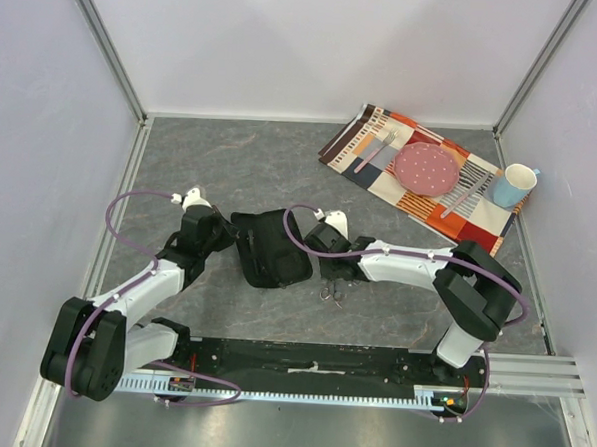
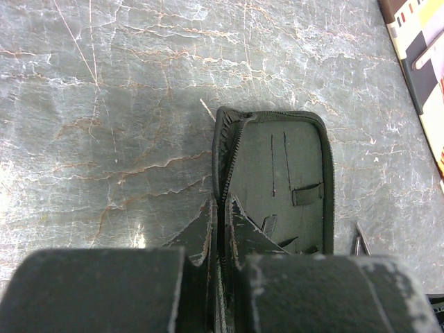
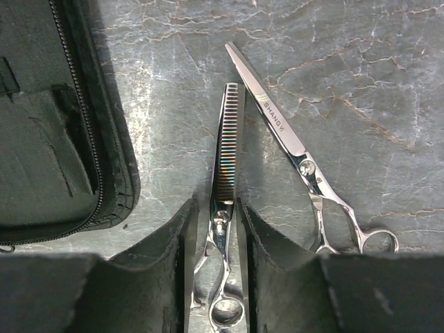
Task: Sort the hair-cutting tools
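Note:
Two silver scissors lie side by side on the grey table. The toothed thinning scissors (image 3: pixel 225 149) lie between my right gripper's (image 3: pixel 216 205) fingers, which stand slightly apart around the pivot and handle. The plain scissors (image 3: pixel 284 128) lie just to the right, outside the fingers. Both show small in the top view (image 1: pixel 330 291). The open black case (image 2: pixel 284 173) lies left of them. My left gripper (image 2: pixel 222 202) is shut on the case's zipper rim. Only sewn slits (image 2: pixel 269 223), loops and pockets show inside the case; I see no hair clips.
A patterned placemat (image 1: pixel 368 137) at the back right carries a pink plate (image 1: pixel 428 168), a fork (image 1: pixel 374 152) and a knife (image 1: pixel 463 197). A blue-and-white cup (image 1: pixel 515 185) stands at its right end. White walls enclose the table.

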Robot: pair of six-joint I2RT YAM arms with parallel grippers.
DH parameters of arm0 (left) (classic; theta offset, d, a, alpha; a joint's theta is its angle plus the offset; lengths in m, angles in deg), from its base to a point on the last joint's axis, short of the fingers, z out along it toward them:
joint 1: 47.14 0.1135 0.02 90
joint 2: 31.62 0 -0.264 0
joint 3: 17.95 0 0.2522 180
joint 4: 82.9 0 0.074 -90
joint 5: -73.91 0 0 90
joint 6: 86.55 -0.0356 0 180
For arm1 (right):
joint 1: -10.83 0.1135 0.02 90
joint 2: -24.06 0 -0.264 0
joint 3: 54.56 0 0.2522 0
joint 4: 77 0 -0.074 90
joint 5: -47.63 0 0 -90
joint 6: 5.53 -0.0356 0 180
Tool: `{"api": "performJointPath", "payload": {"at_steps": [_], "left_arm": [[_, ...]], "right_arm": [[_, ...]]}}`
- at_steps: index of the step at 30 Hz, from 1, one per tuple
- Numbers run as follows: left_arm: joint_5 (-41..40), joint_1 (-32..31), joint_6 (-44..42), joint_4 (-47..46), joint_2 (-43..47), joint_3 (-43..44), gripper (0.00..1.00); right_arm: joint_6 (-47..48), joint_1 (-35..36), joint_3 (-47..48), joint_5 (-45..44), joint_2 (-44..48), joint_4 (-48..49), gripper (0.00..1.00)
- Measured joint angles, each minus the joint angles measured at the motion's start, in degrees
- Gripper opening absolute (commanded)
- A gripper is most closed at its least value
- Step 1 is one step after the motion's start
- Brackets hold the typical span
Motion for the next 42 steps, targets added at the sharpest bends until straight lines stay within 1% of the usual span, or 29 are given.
{"api": "performJointPath", "payload": {"at_steps": [2,4,5,8,14,19,24,29,35,42], "left_arm": [[-0.07,0.02,0.0,0.0,0.0,0.0,0.02],[-0.09,0.0,0.0,0.0,0.0,0.0,0.02],[-0.09,0.0,0.0,0.02,0.0,0.0,0.02],[-0.13,0.0,0.0,0.02,0.0,0.0,0.02],[-0.13,0.0,0.0,0.02,0.0,0.0,0.02],[-0.13,0.02,0.0,0.07,0.0,0.0,0.02],[-0.11,0.0,0.0,0.42,0.02,0.0,0.02],[-0.09,-0.28,0.0,1.53,0.02,0.0,0.02],[-0.07,-1.14,0.07,2.86,0.15,0.13,0.02],[-0.59,-2.89,1.46,5.27,3.15,0.11,0.02]], "right_arm": [[-0.04,0.2,-0.02,-0.02,-0.04,0.39,0.26],[-0.02,0.28,-0.11,0.11,-0.04,0.74,0.19],[-0.09,0.37,-0.31,0.2,-0.04,1.11,0.13],[-0.11,0.59,-1.14,0.24,0.48,1.92,0.0],[-0.13,0.63,-2.49,-0.07,1.42,3.39,0.0],[0.59,0.72,-2.43,-0.52,1.77,2.62,0.0],[2.64,1.86,-1.7,-0.92,3.72,-3.34,0.0],[4.44,4.59,1.7,-2.05,5.49,-8.66,0.0],[5.86,8.55,5.44,-1.36,6.49,-11.63,0.0],[7.74,12.81,12.7,2.64,2.4,-13.0,0.0]]}}
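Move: The thinning scissors lie right between the right hand's part-open fingers, at the pivot, their middle about 1 cm below and level otherwise. The open case's middle is some 11 cm to the left and 4 cm farther out; the plain scissors lie about 4 cm to the right and 3 cm ahead, equally low. From the left hand, already gripping the case's rim, the thinning scissors are roughly 18 cm right, 8 cm back and 6 cm down. The thinning scissors are pinched at their pivot as the right fingers finish closing, then drawn back with a slight drift right and lifted, swinging left towards the case's near edge: about 6 cm each back, left and up, turning some 20 degrees counter-clockwise. The left hand keeps its grip on the rim and late on eases back and right by about 2 cm. ##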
